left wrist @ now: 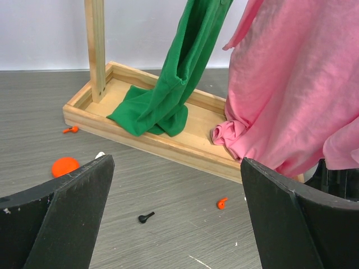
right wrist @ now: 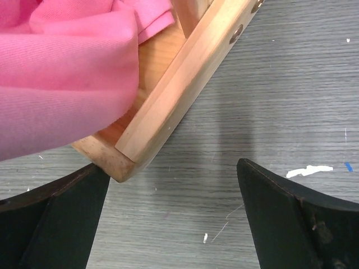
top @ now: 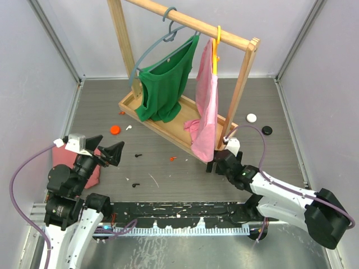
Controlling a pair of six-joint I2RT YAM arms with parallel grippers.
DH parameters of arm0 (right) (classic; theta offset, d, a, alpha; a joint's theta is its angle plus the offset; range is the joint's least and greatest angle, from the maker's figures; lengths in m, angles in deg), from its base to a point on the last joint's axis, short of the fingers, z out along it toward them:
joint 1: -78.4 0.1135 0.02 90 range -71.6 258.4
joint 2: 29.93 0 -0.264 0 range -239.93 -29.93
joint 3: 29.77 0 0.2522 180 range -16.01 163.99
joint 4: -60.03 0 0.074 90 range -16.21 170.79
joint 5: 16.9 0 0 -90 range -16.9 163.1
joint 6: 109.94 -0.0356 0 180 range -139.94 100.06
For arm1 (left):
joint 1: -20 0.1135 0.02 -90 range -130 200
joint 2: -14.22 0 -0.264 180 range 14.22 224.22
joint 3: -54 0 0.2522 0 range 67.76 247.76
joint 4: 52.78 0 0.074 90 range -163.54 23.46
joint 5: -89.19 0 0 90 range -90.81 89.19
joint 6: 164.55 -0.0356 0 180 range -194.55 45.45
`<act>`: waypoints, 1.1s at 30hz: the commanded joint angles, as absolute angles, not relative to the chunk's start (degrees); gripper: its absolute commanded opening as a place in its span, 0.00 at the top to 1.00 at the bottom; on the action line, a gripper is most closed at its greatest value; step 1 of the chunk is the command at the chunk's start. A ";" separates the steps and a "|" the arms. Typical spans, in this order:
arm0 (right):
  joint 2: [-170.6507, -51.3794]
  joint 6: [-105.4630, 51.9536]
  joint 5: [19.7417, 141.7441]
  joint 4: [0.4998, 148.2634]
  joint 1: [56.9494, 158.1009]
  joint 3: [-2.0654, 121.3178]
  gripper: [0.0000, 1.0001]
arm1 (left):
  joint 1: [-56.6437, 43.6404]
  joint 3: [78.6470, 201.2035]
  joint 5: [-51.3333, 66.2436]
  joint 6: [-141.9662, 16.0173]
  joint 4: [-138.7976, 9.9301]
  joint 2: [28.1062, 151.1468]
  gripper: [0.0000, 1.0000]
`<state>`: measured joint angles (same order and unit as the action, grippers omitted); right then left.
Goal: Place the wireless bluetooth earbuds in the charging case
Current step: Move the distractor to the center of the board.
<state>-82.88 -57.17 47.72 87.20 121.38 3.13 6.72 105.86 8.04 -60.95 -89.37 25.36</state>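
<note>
Two black earbuds [top: 138, 155] [top: 135, 184] lie on the grey table in front of my left gripper [top: 109, 150], which is open and empty. An orange-red earbud [top: 173, 159] lies mid-table, another [top: 122, 112] by the rack's left end, and a white one [top: 128, 128] beside the orange puck [top: 115, 130]. The left wrist view shows a black earbud [left wrist: 146, 217] and an orange-red one [left wrist: 222, 203] ahead between the open fingers [left wrist: 61, 218]. My right gripper [top: 217, 162] is open and empty at the rack's near corner [right wrist: 120, 162]. I cannot tell which thing is the charging case.
A wooden clothes rack [top: 168, 129] with a green top [top: 165, 84] and a pink garment [top: 206, 109] stands mid-table. A white puck [top: 251, 117] and a black puck [top: 267, 130] lie right of it. A pink-red block [top: 61, 157] sits by the left arm.
</note>
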 commanded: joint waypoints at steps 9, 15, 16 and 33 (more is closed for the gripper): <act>-92.28 -49.67 39.09 72.36 115.07 7.70 0.00 | 6.06 106.34 8.51 -62.17 -85.86 26.18 0.02; -96.97 -46.38 44.41 66.00 108.99 9.62 0.00 | 6.05 106.34 8.42 -62.26 -85.83 26.35 0.02; -98.02 -46.05 45.13 65.38 108.07 10.11 0.00 | 6.06 106.34 8.42 -62.30 -85.83 26.48 0.02; -117.52 -45.58 48.68 55.70 103.57 22.80 0.00 | 6.01 106.43 7.43 -62.35 -86.20 27.04 0.02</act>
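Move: The near right corner of the distractor's tray (the clothes rack's base) is by the right hand's left fingertip, about 4 cm to the hand's left, level in reach and roughly 1 cm lower. The white disc lies some 21 cm ahead and 11 cm to the right, the black disc about 15 cm ahead and 17 cm right, a small orange plug about 20 cm left and 1 cm ahead, all about 3 cm below. From the left hand the tray corner is about 36 cm right, 3 cm ahead and 28 cm down. Low over the table, with its fingers kept wide open, the right hand shoves the distractor's near right tray corner forward, travelling about 13 cm while swerving some 4 cm to the right and then coming half of that back. Its left fingertip starts against the corner, and the hand turns about 10 degrees clockwise as it goes, ending with the open fingers on the tray's near face below the pink shirt and the corner by the right fingertip. ##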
